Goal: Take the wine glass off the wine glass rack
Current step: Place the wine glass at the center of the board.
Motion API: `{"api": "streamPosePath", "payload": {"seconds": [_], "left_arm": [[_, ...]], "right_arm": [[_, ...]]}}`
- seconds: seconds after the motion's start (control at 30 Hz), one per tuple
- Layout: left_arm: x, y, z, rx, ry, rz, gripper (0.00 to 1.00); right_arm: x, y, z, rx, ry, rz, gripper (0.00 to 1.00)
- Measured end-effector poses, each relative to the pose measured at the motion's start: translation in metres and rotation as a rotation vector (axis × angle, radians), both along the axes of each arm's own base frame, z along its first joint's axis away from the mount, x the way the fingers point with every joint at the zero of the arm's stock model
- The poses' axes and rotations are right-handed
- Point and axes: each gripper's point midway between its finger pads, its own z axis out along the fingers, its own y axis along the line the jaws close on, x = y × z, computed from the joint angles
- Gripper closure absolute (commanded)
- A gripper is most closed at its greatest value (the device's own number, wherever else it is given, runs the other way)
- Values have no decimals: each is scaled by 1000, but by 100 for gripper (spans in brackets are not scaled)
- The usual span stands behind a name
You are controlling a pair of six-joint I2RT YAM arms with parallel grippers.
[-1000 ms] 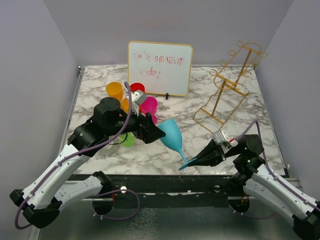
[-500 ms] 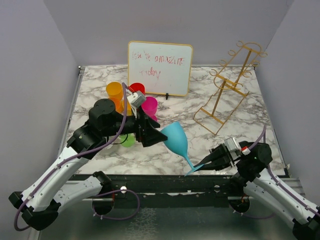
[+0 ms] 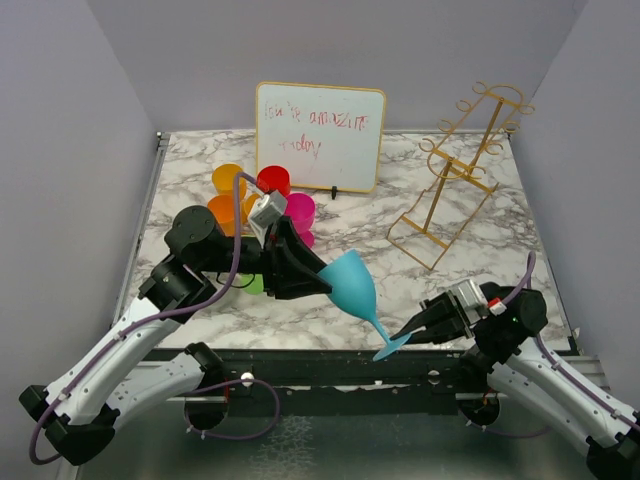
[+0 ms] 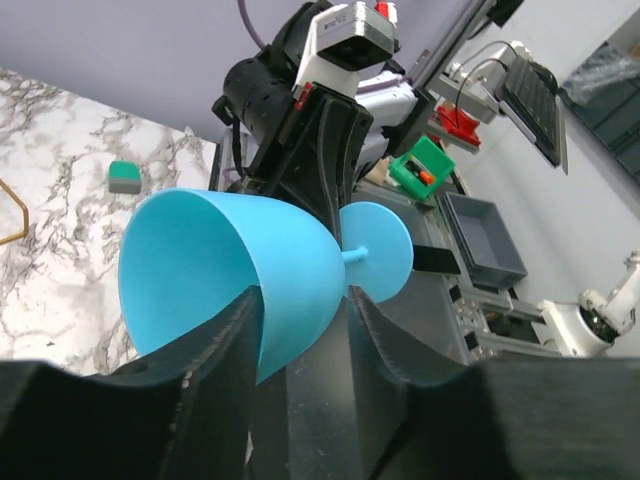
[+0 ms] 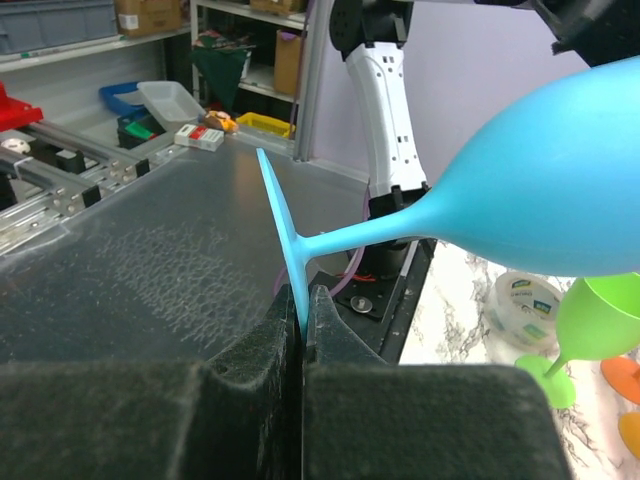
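Note:
A light blue wine glass (image 3: 350, 285) hangs tilted over the table's near edge, bowl up and to the left, foot down and to the right. My left gripper (image 3: 318, 278) is closing its fingers on the bowl (image 4: 230, 270), not yet shut on it. My right gripper (image 3: 412, 332) is shut on the rim of the glass's thin foot (image 5: 280, 215). The gold wire wine glass rack (image 3: 455, 180) stands at the back right with nothing hanging on it, well apart from both grippers.
A white dry-erase board (image 3: 320, 122) stands at the back. Orange (image 3: 228, 180), red (image 3: 273, 180), pink (image 3: 298, 210) and green (image 3: 255, 283) glasses cluster behind my left arm. A green glass (image 5: 600, 310) and a tape roll (image 5: 525, 300) sit below the blue bowl.
My left gripper is closing its fingers on the blue bowl. The right gripper has shifted right and slightly higher with the foot, and the glass has swung more upright.

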Motion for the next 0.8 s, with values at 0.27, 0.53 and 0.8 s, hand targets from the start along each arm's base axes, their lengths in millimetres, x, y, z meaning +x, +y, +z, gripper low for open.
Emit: {"api": "streamPosePath", "payload": {"seconds": [0.27,0.53,0.8], "left_arm": [[-13,1,5,-20,-13,-92,100],[-20,4,3,-6,-22,-120,100],[-11,6,-6,60,-31,-48,100]], "right_arm": [[-5,-2,-4,-12,-27,33,89],[5,4,-13,-58,48,9,59],[17,9,-12,-57,55,-58,38]]}}
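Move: The blue wine glass, its foot pinched in my right hand, hangs tilted between the two hands. Its middle lies about 6 cm right, 3 cm back and 2 cm below my left hand, whose half-open fingers already straddle the bowl's near wall; from my right it is some 5 cm ahead, 6 cm left and 3 cm up. About 15 cm below my left hand, the green glass stands 15 cm left and 4 cm ahead, and the magenta one 4 cm left and 13 cm ahead. I shut my left fingers on the bowl's thin wall, one finger inside the bowl and one outside, while easing that hand back about 2 cm with a slight clockwise turn, then 1 cm forward again and a touch down. Once it grips, I open my right fingers from shut to about half, letting go of the foot as that hand sinks 1 cm and edges some 2 cm forward and a little left. ##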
